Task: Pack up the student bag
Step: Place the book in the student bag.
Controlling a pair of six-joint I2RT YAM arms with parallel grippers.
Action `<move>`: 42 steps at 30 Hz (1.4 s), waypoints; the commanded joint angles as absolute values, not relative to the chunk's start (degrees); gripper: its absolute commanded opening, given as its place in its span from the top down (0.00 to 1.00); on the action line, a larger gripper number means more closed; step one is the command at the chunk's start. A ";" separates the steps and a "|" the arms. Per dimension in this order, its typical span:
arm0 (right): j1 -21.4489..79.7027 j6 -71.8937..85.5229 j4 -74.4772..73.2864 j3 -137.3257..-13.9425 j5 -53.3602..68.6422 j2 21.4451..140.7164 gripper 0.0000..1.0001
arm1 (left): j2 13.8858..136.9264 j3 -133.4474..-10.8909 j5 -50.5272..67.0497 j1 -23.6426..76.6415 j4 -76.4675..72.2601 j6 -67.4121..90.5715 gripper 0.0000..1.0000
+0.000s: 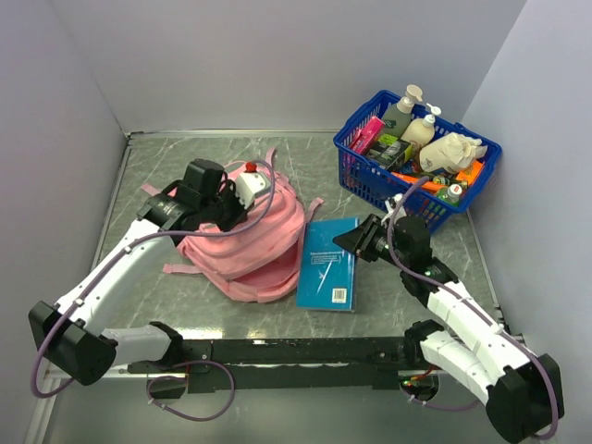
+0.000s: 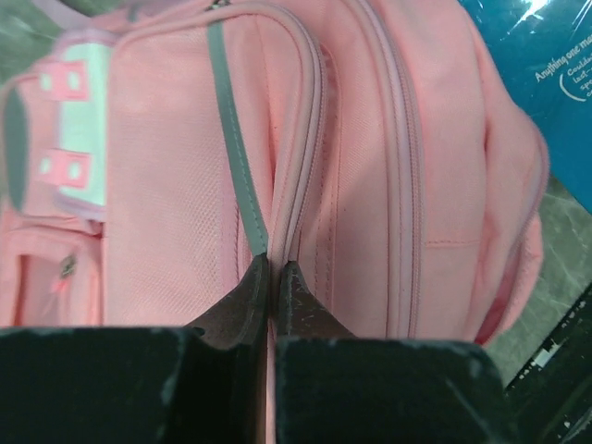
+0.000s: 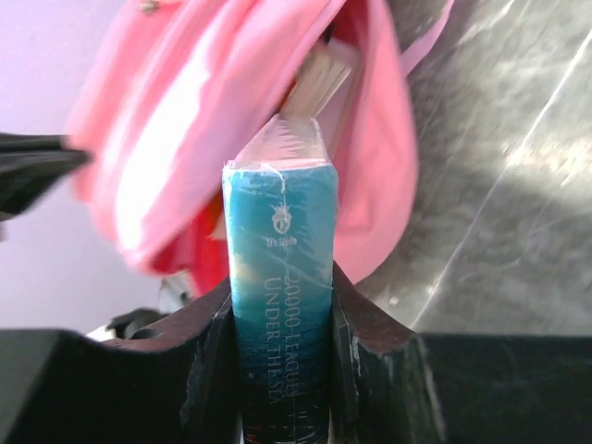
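Observation:
The pink student bag (image 1: pixel 254 245) lies on the table's left half, its opening facing right. On top of it, my left gripper (image 1: pixel 236 199) is shut, with its tips (image 2: pixel 275 264) pinching the bag's fabric (image 2: pixel 166 185) at the zipper seam beside a grey strip. A blue book (image 1: pixel 328 264) lies tilted right of the bag, its left edge at the opening. My right gripper (image 1: pixel 363 240) is shut on the book's spine (image 3: pixel 280 222), one finger on each cover. Past the book, the bag's mouth (image 3: pixel 185 111) shows something pale inside. The book's corner (image 2: pixel 536 55) also shows in the left wrist view.
A blue plastic basket (image 1: pixel 365 176) stands at the back right, filled with bottles (image 1: pixel 450 150) and several small packets. Grey walls close in the table on the left, back and right. The bag's straps (image 1: pixel 185 268) trail onto the table at its left.

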State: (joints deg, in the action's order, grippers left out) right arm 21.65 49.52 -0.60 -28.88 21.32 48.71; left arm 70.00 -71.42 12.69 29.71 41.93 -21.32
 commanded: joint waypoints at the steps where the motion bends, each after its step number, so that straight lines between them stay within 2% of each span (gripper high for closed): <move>1: 21.80 58.08 3.43 -30.41 27.85 46.75 1.00 | 69.61 -71.72 15.38 29.53 32.96 -21.89 0.99; 7: 21.80 67.41 18.53 -26.63 38.31 56.41 1.00 | 69.17 -71.54 15.91 29.62 32.61 -22.24 0.99; 12: 21.71 74.42 35.99 -28.12 44.19 66.78 1.00 | 68.21 -71.19 16.17 29.53 34.10 -23.81 0.99; 16: 21.88 77.25 42.79 -30.49 46.66 71.45 1.00 | 67.94 -70.23 15.82 29.53 34.45 -24.52 0.99; 28: 21.71 73.21 35.24 -32.87 52.03 68.21 1.00 | 69.26 -70.84 16.70 29.53 33.93 -24.70 0.99; 35: 21.71 82.26 49.74 -35.06 52.12 74.53 1.00 | 69.17 -71.45 16.96 29.44 34.98 -25.05 0.99; 39: 22.06 76.57 41.79 -37.34 43.10 74.88 1.00 | 68.91 -72.24 16.96 29.53 35.42 -25.05 0.99; 42: 22.50 76.72 44.37 -37.18 37.28 77.77 1.00 | 69.26 -73.56 18.54 29.53 36.21 -24.35 0.99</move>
State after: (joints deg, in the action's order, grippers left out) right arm 22.04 73.63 34.57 -31.68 46.02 76.36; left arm 70.22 -69.41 15.16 29.43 39.20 -24.18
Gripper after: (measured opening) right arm 0.376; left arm 0.042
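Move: The right gripper holds the blue book by its spine; the student bag's open mouth lies about 13 cm to its left, some 4 cm back and perhaps 6 cm lower. The bag fabric pinched by the left gripper is roughly 24 cm left and 3 cm ahead of the right hand, and the blue basket about 17 cm right and 19 cm ahead. From the left gripper the mouth is about 11 cm right, 9 cm back and 10 cm down. Carry the held book left to the student bag's mouth with the right gripper, about 7 cm, dipping roughly 3 cm on the way and then lifting about 5 cm. As you go, swing the wrist some 20 degrees counter-clockwise and roll its left side up by about as much, keeping the grip shut on the spine. Hold the left gripper still on the bag's pinched fabric. ##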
